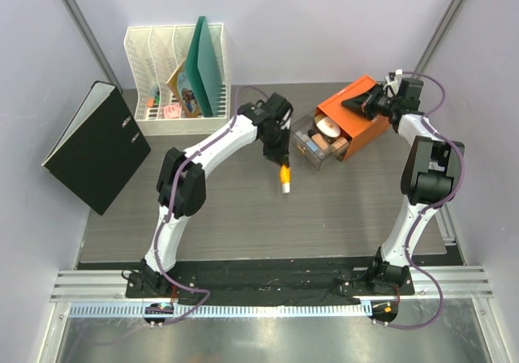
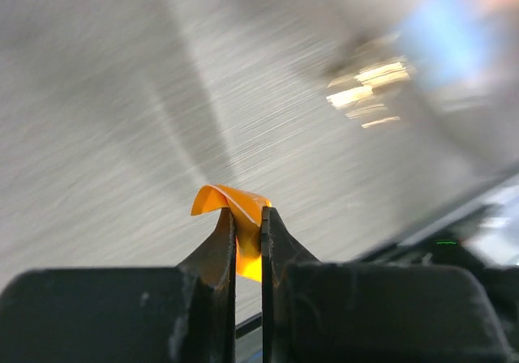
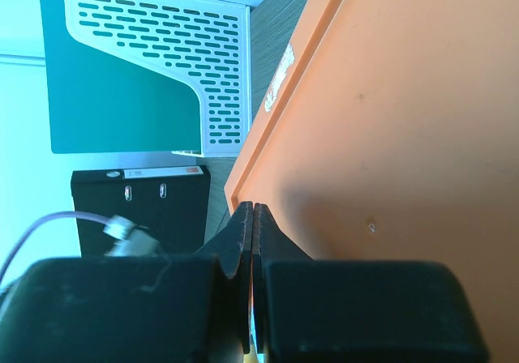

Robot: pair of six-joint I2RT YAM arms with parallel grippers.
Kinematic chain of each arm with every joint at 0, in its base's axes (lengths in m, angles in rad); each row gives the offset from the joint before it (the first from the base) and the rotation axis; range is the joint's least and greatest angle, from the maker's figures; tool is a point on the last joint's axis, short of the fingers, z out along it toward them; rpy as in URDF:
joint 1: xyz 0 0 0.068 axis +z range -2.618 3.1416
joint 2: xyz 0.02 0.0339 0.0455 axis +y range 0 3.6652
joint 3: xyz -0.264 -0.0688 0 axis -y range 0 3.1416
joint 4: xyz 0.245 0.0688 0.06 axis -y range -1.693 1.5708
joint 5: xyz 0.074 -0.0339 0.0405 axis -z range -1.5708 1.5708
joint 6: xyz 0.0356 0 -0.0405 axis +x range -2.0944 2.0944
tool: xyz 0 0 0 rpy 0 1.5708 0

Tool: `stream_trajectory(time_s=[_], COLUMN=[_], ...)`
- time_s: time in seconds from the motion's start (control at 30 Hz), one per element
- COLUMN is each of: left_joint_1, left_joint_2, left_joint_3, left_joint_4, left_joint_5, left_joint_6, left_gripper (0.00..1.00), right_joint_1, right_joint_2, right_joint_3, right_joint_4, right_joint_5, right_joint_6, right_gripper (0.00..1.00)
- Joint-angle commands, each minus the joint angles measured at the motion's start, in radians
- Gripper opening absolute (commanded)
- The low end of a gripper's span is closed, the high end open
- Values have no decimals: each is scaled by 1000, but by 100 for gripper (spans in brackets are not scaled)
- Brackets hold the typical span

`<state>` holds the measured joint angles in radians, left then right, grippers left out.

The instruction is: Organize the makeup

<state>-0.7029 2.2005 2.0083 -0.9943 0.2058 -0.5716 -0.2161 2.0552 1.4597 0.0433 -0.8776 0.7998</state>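
Note:
My left gripper (image 1: 280,159) is shut on the crimped end of an orange white-capped tube (image 1: 285,178), which hangs cap-down above the table, left of the drawer. The left wrist view shows the tube's folded orange tail (image 2: 235,205) pinched between the fingers, with the left gripper (image 2: 249,221) over blurred tabletop. The orange drawer box (image 1: 365,133) stands at the back right with its clear drawer pulled out. A white oval compact (image 1: 328,126) and peach items (image 1: 315,146) lie in the drawer. My right gripper (image 1: 362,104) is shut and empty, resting against the box's top (image 3: 389,120); its jaws (image 3: 254,209) are pressed together.
A white file rack (image 1: 174,71) with a green folder (image 1: 207,59) stands at the back left. A black binder (image 1: 97,148) leans at the left edge. Grey walls close in on both sides. The rack (image 3: 162,55) and binder (image 3: 138,209) also show in the right wrist view.

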Motion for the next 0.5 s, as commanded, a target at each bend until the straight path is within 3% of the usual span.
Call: stream_trajectory(time_s=[0.0, 0.13, 0.33, 0.47], left_joint_1=[49, 65, 88, 89], left_joint_2=[-81, -82, -21, 88], left_joint_3=[63, 66, 76, 222], left_joint_4=[274, 466, 857, 843], left_joint_5=[223, 320, 448, 413], left_joint_6=[-100, -163, -416, -451], left_gripper=[0, 0, 0, 0], right_joint_1=[-34, -34, -34, -34], right_joint_2=[201, 201, 198, 195], right_joint_3=[-122, -125, -130, -136], right_joint_4=[-275, -275, -275, -276], right_joint_5=[189, 189, 190, 187], right_joint_6=[-145, -145, -148, -152], right_gripper=[1, 1, 1, 1])
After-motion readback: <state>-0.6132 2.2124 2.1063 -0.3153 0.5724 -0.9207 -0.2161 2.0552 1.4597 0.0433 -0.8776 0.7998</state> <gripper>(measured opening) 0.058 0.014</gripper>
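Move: The left hand already holds the yellow tube. The open drawer it is bound for has its middle about 8 cm ahead, 10 cm right and 6 cm lower. In the drawer, the clear bottle lies some 6 cm ahead and 7 cm right of the hand, the white oval piece about 12 cm ahead and 13 cm right. The orange organizer's middle is roughly 15 cm ahead, 19 cm right. From the right hand, the drawer is some 10 cm back, 8 cm left and 11 cm below. Keeping its pinch on the yellow tube, the left hand climbs about 15 cm while crossing forward and right, roughly 9 cm each way, until it is high above the open drawer beside the orange organizer. On the way the wrist tips about 45 degrees, swinging the fingers from mostly down to mostly rightward. The right hand stays put, its shut gripper still on the organizer's orange top. ##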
